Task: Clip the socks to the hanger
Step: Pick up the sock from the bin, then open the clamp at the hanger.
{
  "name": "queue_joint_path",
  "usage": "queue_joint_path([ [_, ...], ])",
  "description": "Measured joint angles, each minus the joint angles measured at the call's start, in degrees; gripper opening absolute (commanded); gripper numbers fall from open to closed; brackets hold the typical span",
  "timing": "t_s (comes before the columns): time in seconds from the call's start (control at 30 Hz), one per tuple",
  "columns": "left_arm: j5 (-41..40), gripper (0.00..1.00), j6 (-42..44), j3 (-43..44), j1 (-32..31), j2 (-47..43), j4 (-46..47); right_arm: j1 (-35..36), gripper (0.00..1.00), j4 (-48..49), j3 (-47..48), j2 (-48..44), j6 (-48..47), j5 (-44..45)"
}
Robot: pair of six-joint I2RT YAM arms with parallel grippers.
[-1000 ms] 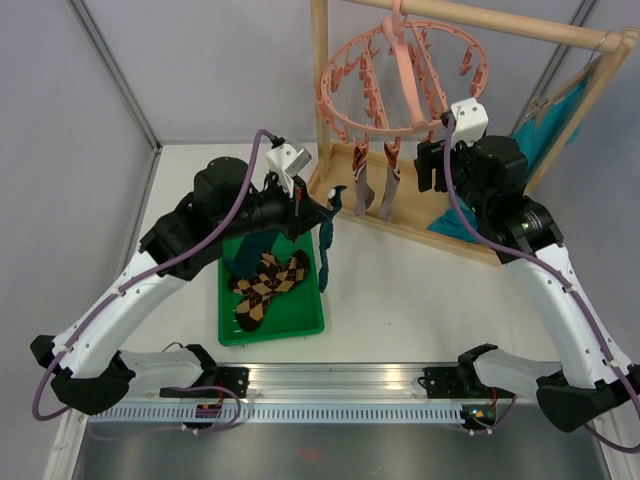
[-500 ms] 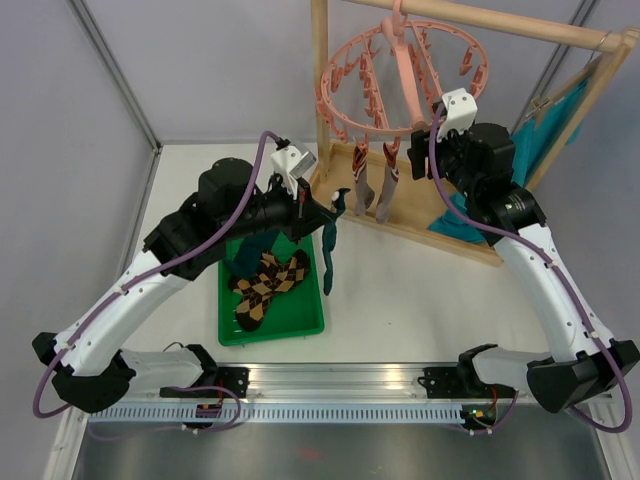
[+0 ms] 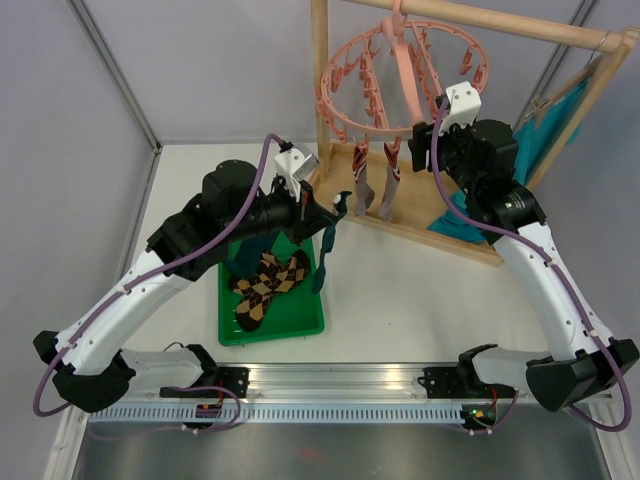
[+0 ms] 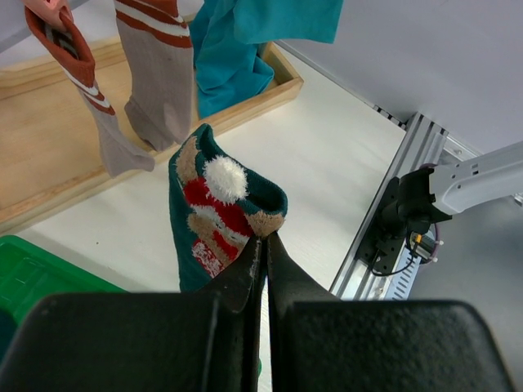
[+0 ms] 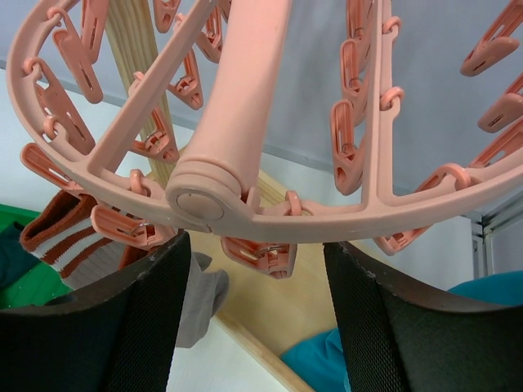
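The pink hanger hangs from the wooden rail. Two grey-brown striped socks dangle from its pegs, also seen in the left wrist view. My left gripper is shut on the cuff of a dark teal sock, which hangs above the table left of the hanger. My right gripper is open just under the hanger's ring, its fingers on either side of one clip peg without touching it. Brown-black argyle socks lie in the green tray.
A wooden frame with a base board carries the hanger. A bright teal cloth hangs at its right end. An aluminium rail runs along the near table edge by the arm bases.
My right gripper has moved to the hanger's ring and its jaws have narrowed slightly. My left gripper has stayed almost still with the teal sock.
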Motion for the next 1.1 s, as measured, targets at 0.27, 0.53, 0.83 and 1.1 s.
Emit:
queue_joint_path([
  [0.27,0.0,0.02,0.0,-0.2,-0.3,0.2,0.5,0.0,0.62,1.1,0.0,0.3,0.1,0.5],
  [0.53,0.0,0.02,0.0,-0.2,-0.3,0.2,0.5,-0.1,0.40,1.0,0.3,0.4,1.0,0.8],
  [0.83,0.0,0.02,0.0,-1.3,-0.6,1.0,0.9,-0.3,0.04,-1.3,2.3,0.4,3.9,-0.3],
  [1.1,0.5,0.02,0.0,-2.3,-0.6,2.2,1.8,-0.2,0.00,-2.4,2.5,0.0,8.5,-2.4],
])
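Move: From the left hand, which still holds the Santa sock by its edge, the empty clip on the hanger's near rim lies roughly 17 cm ahead, 21 cm to the right and about level. The right hand already has that clip between its open fingers, only about 1 cm ahead. From the right hand, the nearer striped sock hangs level in reach, about 7 cm left and 10 cm lower; the second striped sock is some 14 cm left, equally far out and low. Close the right fingers from wide to about half that gap so the pads pinch the empty clip from both sides, then ease the hand about 1 cm left, up and back while rolling its left side up some 10 degrees. Late on, lower the left gripper about 2.5 cm and slightly right, keeping its pinch on the Santa sock. ##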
